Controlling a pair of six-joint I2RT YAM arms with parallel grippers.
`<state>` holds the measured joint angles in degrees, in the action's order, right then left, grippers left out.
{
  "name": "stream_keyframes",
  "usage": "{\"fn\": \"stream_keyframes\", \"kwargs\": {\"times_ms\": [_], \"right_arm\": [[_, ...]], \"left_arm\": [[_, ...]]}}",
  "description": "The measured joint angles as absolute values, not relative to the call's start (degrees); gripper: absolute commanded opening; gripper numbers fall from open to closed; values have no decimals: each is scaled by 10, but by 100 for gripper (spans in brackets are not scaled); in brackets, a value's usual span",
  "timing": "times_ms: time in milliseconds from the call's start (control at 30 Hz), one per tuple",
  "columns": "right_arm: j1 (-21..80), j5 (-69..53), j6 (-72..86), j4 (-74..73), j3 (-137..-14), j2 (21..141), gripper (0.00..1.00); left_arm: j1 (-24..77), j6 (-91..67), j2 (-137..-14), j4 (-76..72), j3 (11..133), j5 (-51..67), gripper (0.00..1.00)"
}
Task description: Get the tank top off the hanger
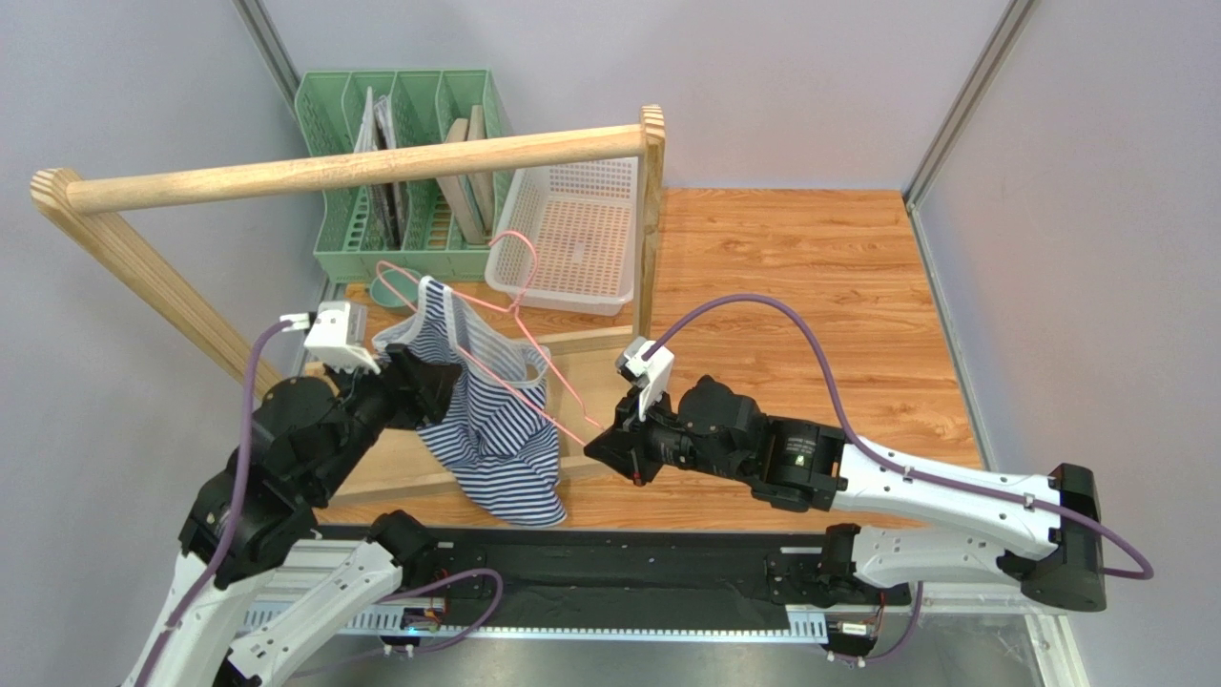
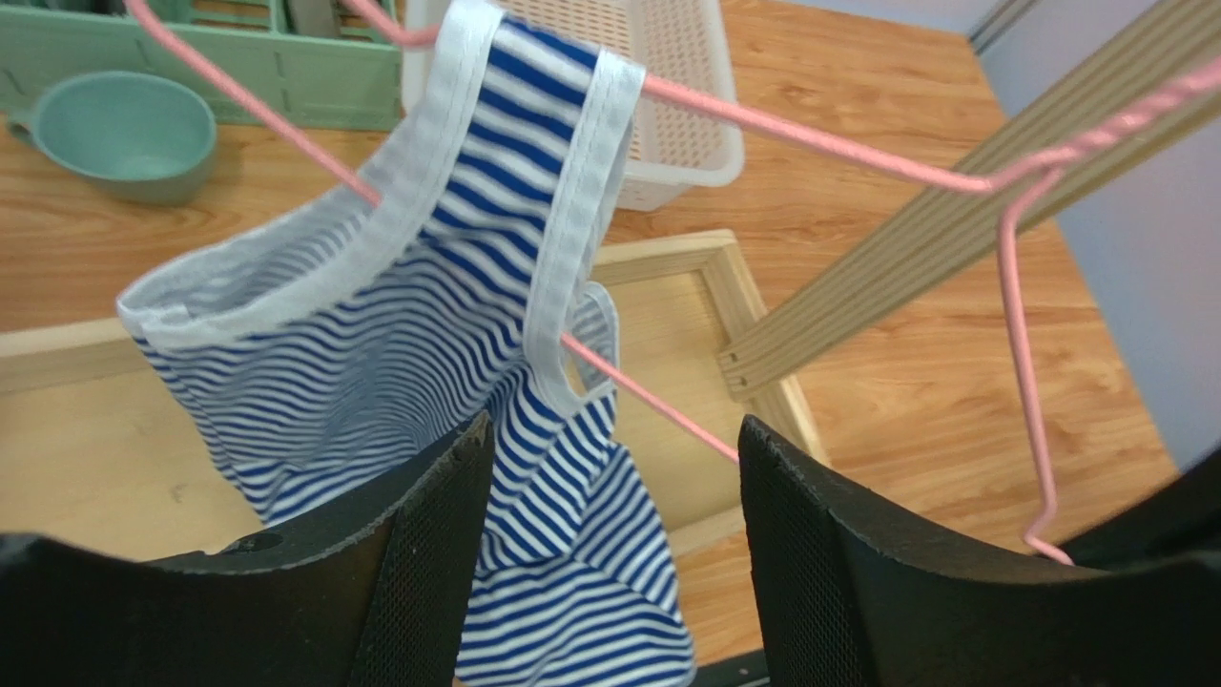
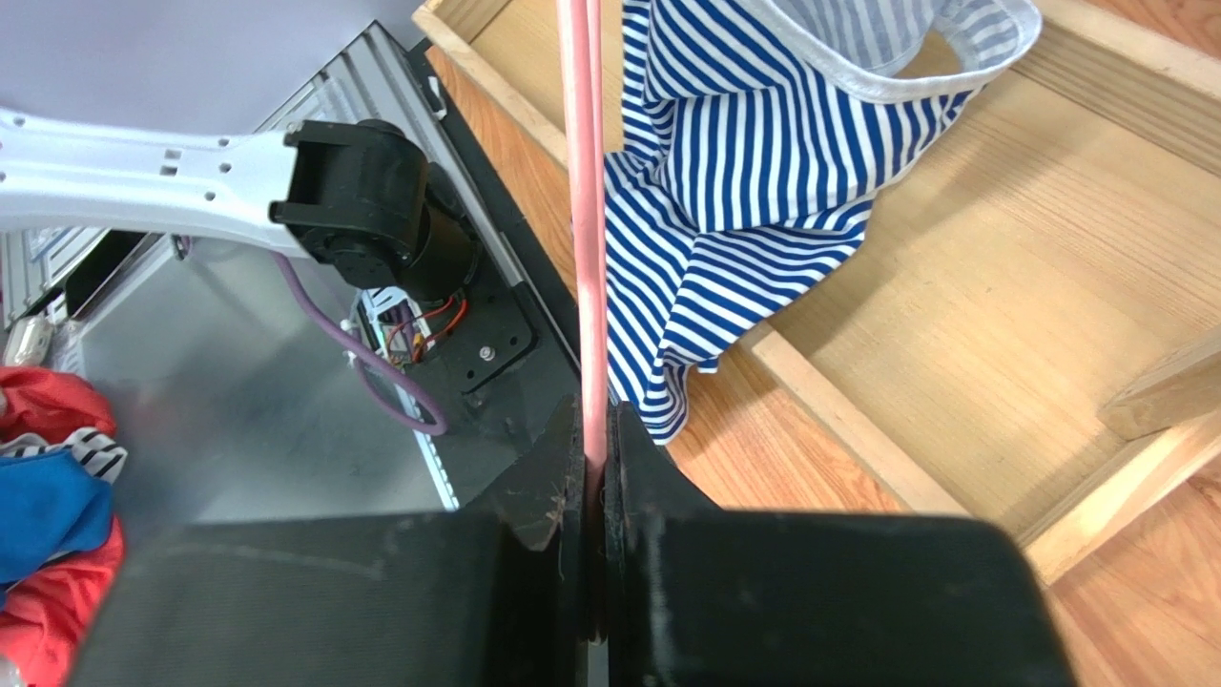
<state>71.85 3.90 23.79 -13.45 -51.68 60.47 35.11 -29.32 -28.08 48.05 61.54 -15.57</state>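
The striped tank top (image 1: pixel 502 444) hangs by one strap from the pink hanger (image 1: pixel 566 415), its body drooping over the wooden tray's near edge. My left gripper (image 1: pixel 416 375) is at the top's left side. In the left wrist view this gripper (image 2: pixel 616 480) is open; the tank top (image 2: pixel 416 372) sags between the fingers (image 2: pixel 430 573), against the left one, and the hanger (image 2: pixel 803 133) crosses above. My right gripper (image 1: pixel 602 441) holds the hanger's lower right end. In the right wrist view it (image 3: pixel 594 458) is shut on the hanger wire (image 3: pixel 581 215), beside the tank top (image 3: pixel 745 158).
A wooden rail (image 1: pixel 358 165) on slanted legs spans the back. Behind it stand a green rack (image 1: pixel 333 244) and a white basket (image 1: pixel 573 236). A shallow wooden tray (image 1: pixel 602 358) lies under the hanger. A teal cup (image 2: pixel 122 129) sits near the rack. Several clothes (image 3: pixel 50 487) lie off the table.
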Motion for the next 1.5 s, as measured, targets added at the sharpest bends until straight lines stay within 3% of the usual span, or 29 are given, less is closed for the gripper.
{"fn": "stream_keyframes", "kwargs": {"times_ms": [233,633,833,967,1100,1167,1200,1500], "right_arm": [[719,20,242,-135,-514,604,0],[719,10,242,-135,-514,587,0],[719,-8,242,-135,-505,587,0],[719,-16,242,-135,-504,585,0],[718,-22,242,-135,-496,571,0],[718,-26,242,-139,-493,562,0],[718,-27,242,-140,-491,559,0],[718,12,207,-284,-502,506,0]], "left_arm": [[351,-227,-380,480,652,-188,63],[351,-216,-411,464,654,-245,54],[351,-221,-423,454,654,-266,44],[351,-225,-425,448,654,-278,28],[351,-229,-425,447,654,-288,17],[351,-231,-426,447,654,-291,3],[351,-232,-426,447,654,-291,0],[351,-240,-428,457,654,-310,0]]}}
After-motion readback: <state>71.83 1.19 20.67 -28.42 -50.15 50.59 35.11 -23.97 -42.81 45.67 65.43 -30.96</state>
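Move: The tank top's shoulder strap still looped over the pink hanger is some 8 cm ahead of the open left hand and 2 cm to its left, about level with it. The hanger's neck is roughly 7 cm ahead and 7 cm to the right at a similar height. The loose shoulder hangs about 4 cm ahead, 7 cm right and 10 cm lower. From the right hand, the strap lies around 16 cm ahead, 17 cm left and 8 cm higher. The left fingers pinch the looped strap after reaching forward to it about 6 cm, mostly early on, while the hand rolls its left side up and turns counter-clockwise, each under 15 degrees. The right hand keeps its grip on the hanger's end, easing back a little, then, once the strap is held, drawing right and slightly down, about 4 cm, away from the strap. ##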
